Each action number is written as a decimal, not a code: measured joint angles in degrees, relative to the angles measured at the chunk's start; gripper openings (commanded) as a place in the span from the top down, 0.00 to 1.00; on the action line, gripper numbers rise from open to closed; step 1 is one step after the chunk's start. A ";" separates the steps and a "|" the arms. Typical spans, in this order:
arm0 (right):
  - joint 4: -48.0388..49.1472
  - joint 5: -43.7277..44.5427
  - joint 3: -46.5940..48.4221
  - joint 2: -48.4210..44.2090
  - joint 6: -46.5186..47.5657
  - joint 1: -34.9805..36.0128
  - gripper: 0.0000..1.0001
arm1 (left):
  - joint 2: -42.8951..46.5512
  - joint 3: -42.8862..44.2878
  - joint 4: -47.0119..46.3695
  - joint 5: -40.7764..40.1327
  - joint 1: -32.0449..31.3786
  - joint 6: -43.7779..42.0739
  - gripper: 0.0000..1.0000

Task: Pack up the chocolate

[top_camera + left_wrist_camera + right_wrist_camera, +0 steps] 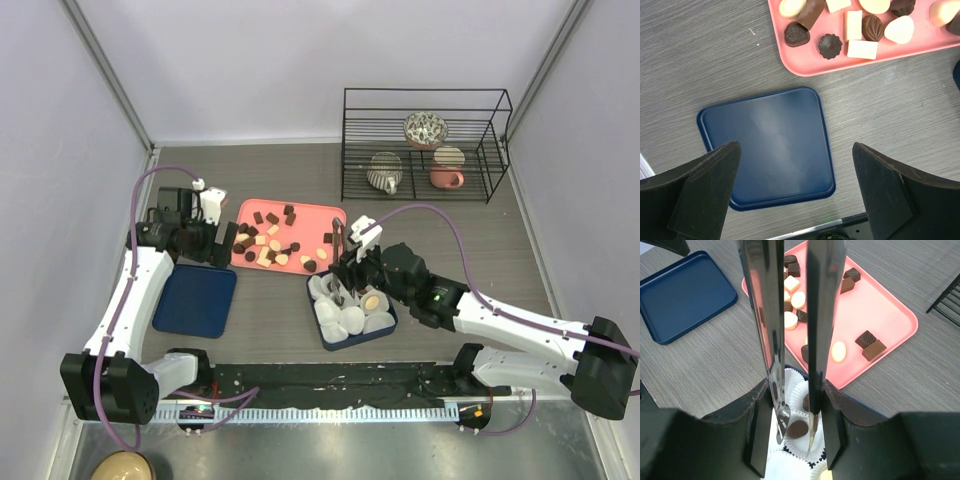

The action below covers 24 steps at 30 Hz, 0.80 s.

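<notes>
Several chocolate pieces [265, 245], dark, mid-brown and cream, lie scattered on the pink tray [320, 215]. My right gripper [352, 265] is shut on metal tongs [812, 315] that point down into the blue box [352, 330] of white paper cups. A round brown chocolate [799, 429] lies in a paper cup [805, 447] between the tong tips, which stand slightly apart from it. Another brown piece [805, 402] sits in the cup behind, and a cream piece [372, 300] in a cup to the right. My left gripper [796, 165] hangs open and empty over the blue lid [770, 145].
The blue lid [195, 298] lies flat left of the box. A black wire rack [425, 145] with mugs and a bowl stands at the back right. The pink tray [880, 315] lies just beyond the box. Grey walls close in both sides.
</notes>
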State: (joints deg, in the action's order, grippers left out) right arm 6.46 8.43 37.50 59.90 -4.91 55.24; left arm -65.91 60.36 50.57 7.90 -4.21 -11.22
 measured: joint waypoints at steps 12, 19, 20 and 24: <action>-0.48 1.57 1.09 -0.46 1.77 0.11 0.60 | 0.61 -0.24 0.07 -0.37 0.00 -0.02 0.00; 5.22 3.23 11.63 8.07 7.87 -1.09 0.59 | 0.61 -0.24 0.04 -0.37 0.00 0.04 0.00; 6.88 2.58 13.66 10.54 8.28 -2.03 0.59 | 0.61 -0.24 0.04 -0.37 0.00 0.07 0.00; 13.29 -0.83 20.90 21.94 8.48 -7.85 0.59 | 0.61 -0.24 -0.02 -0.55 0.00 0.04 0.00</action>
State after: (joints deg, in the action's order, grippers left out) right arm 19.75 7.60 58.39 81.84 3.57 47.40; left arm -65.30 60.12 50.54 7.35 -4.21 -11.18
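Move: The right hand holds the tongs, their tips down at a dark chocolate already in a cup, roughly 2 cm back and 17 cm below the hand. The pink tray is next; its middle lies about 14 cm ahead, 11 cm left and 18 cm down. Nearest in it are a white oval chocolate, 9 cm ahead and 5 left, and a dark pair, 12 ahead and 2 left. From the left hand, the tray's middle is some 7 cm ahead, 15 right. Still gripped in the right hand and already slackened, the tongs come up from around the dark chocolate in its cup. After rising about 8 cm the hand sweeps forward some 12 cm and a little left, speeding up, out of the box and towards the pink tray. The wrist tips the fingers up by roughly 15 degrees, and their opening hardly changes. ##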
